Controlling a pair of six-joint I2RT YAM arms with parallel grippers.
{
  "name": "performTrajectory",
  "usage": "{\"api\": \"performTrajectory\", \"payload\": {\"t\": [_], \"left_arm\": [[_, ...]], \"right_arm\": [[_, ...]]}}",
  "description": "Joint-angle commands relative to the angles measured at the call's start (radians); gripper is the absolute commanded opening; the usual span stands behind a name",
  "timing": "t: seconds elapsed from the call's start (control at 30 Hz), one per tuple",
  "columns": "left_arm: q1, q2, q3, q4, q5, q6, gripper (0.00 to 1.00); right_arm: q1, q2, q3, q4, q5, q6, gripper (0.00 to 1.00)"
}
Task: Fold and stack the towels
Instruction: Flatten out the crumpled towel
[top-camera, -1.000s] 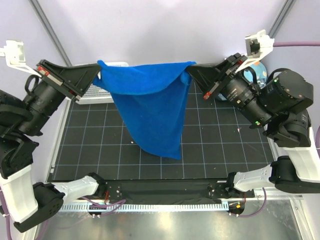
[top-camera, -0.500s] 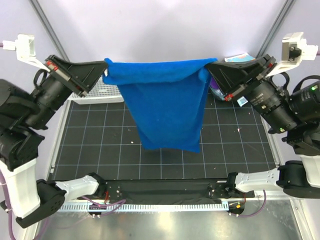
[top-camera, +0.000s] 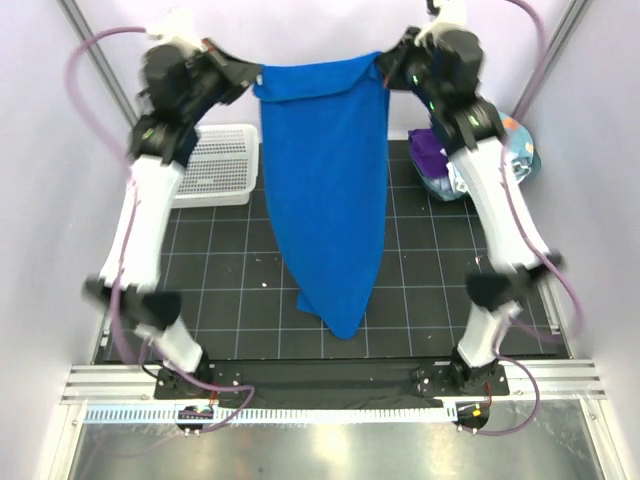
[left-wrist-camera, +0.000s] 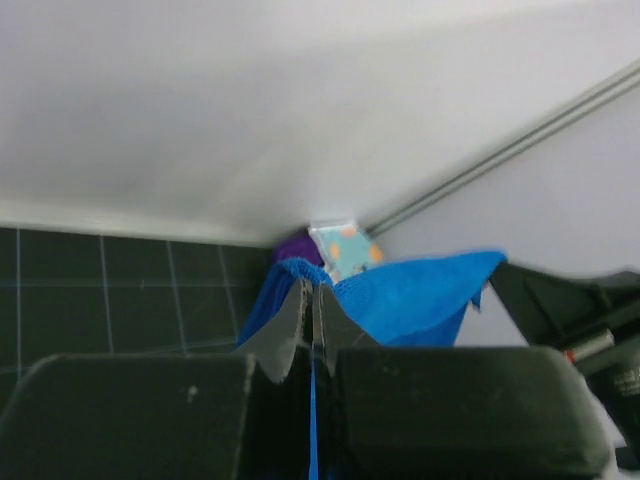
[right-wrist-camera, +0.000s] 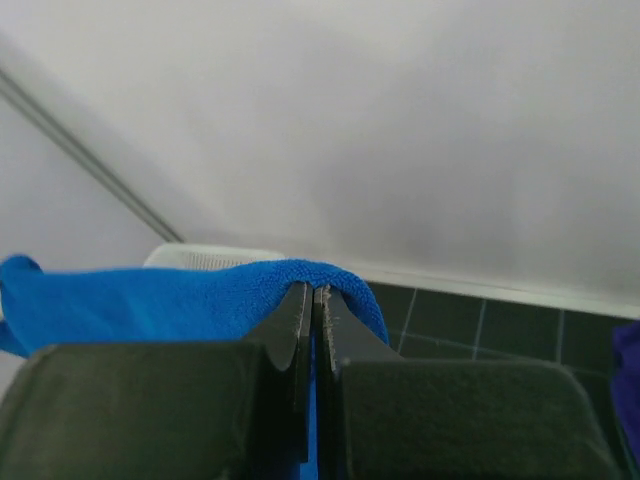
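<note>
A royal blue towel (top-camera: 328, 190) hangs lengthwise above the black grid mat, its lowest tip near the mat's front. My left gripper (top-camera: 256, 78) is shut on the towel's top left corner, and my right gripper (top-camera: 382, 68) is shut on the top right corner. Both arms are raised high at the back. In the left wrist view the blue towel (left-wrist-camera: 420, 300) is pinched between my left gripper's (left-wrist-camera: 312, 292) jaws. The right wrist view shows the blue towel (right-wrist-camera: 150, 300) draped over my right gripper (right-wrist-camera: 314, 294). A purple towel (top-camera: 432, 152) and a polka-dot towel (top-camera: 520, 150) lie at the back right.
A white mesh basket (top-camera: 215, 165) stands at the back left of the mat (top-camera: 230, 290). The pile of other cloths sits at the back right by the wall. Metal frame posts run up both back corners.
Both arms have swung down and back, lowering the blue towel. The towel's held edge is now narrower and the cloth hangs longer and straighter.
</note>
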Motion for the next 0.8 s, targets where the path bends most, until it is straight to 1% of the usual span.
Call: {"api": "performTrajectory", "payload": {"t": [0.0, 0.03, 0.07, 0.1, 0.13, 0.17, 0.23, 0.27, 0.33, 0.4, 0.47, 0.53, 0.63, 0.77], "left_arm": [[0.026, 0.232, 0.250, 0.099, 0.135, -0.050, 0.00], [0.034, 0.377, 0.310, 0.087, 0.144, -0.041, 0.00], [0.049, 0.431, 0.367, 0.085, 0.146, -0.036, 0.00], [0.061, 0.493, 0.425, 0.088, 0.148, -0.053, 0.00], [0.074, 0.574, 0.428, 0.132, 0.163, -0.068, 0.00], [0.096, 0.614, 0.424, 0.157, 0.174, -0.082, 0.00], [0.112, 0.697, 0.397, 0.207, 0.191, -0.109, 0.00], [0.117, 0.715, 0.384, 0.230, 0.201, -0.113, 0.00], [0.121, 0.746, 0.352, 0.267, 0.203, -0.108, 0.00], [0.121, 0.780, 0.326, 0.284, 0.209, -0.108, 0.00], [0.123, 0.791, 0.314, 0.281, 0.206, -0.102, 0.00], [0.135, 0.779, 0.286, 0.283, 0.183, -0.100, 0.00], [0.143, 0.739, 0.217, 0.301, 0.186, -0.109, 0.00], [0.140, 0.691, 0.119, 0.304, 0.214, -0.109, 0.00]], "right_arm": [[-0.136, 0.315, 0.271, 0.043, -0.294, 0.202, 0.01], [-0.159, 0.392, 0.363, 0.033, -0.308, 0.248, 0.01], [-0.191, 0.519, 0.488, 0.052, -0.338, 0.278, 0.01], [-0.205, 0.553, 0.509, 0.084, -0.346, 0.305, 0.01], [-0.217, 0.573, 0.499, 0.124, -0.352, 0.353, 0.01], [-0.232, 0.578, 0.421, 0.211, -0.354, 0.362, 0.01], [-0.237, 0.578, 0.333, 0.278, -0.349, 0.355, 0.01], [-0.236, 0.584, 0.297, 0.296, -0.354, 0.347, 0.01], [-0.236, 0.615, 0.279, 0.304, -0.382, 0.338, 0.01], [-0.236, 0.626, 0.237, 0.329, -0.380, 0.333, 0.01], [-0.236, 0.647, 0.230, 0.333, -0.389, 0.333, 0.01], [-0.236, 0.672, 0.253, 0.318, -0.409, 0.330, 0.01], [-0.232, 0.663, 0.232, 0.301, -0.408, 0.318, 0.01], [-0.231, 0.597, 0.097, 0.315, -0.402, 0.338, 0.01]]}}
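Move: Ahead of both hands, which hold the blue towel's two top corners some 25 cm apart, the far table edge is the goal: from the left hand about 28 cm straight ahead and 50 below, from the right roughly 26 ahead and 50 below. The white basket stands about 15 cm ahead and 23 to the left of the left hand. From the right hand, the towel bin sits about 11 cm ahead and 30 to the right. Flinging the held towel forward, then down towards the far table edge, both arms race out together: the left drops about 32 cm and reaches 22 forward, the right drops some 26 and reaches 20. The descent steepens as the reach runs out, the fingers tip down roughly 25 degrees, and both hands stop still well above the table, shut on the corners. ##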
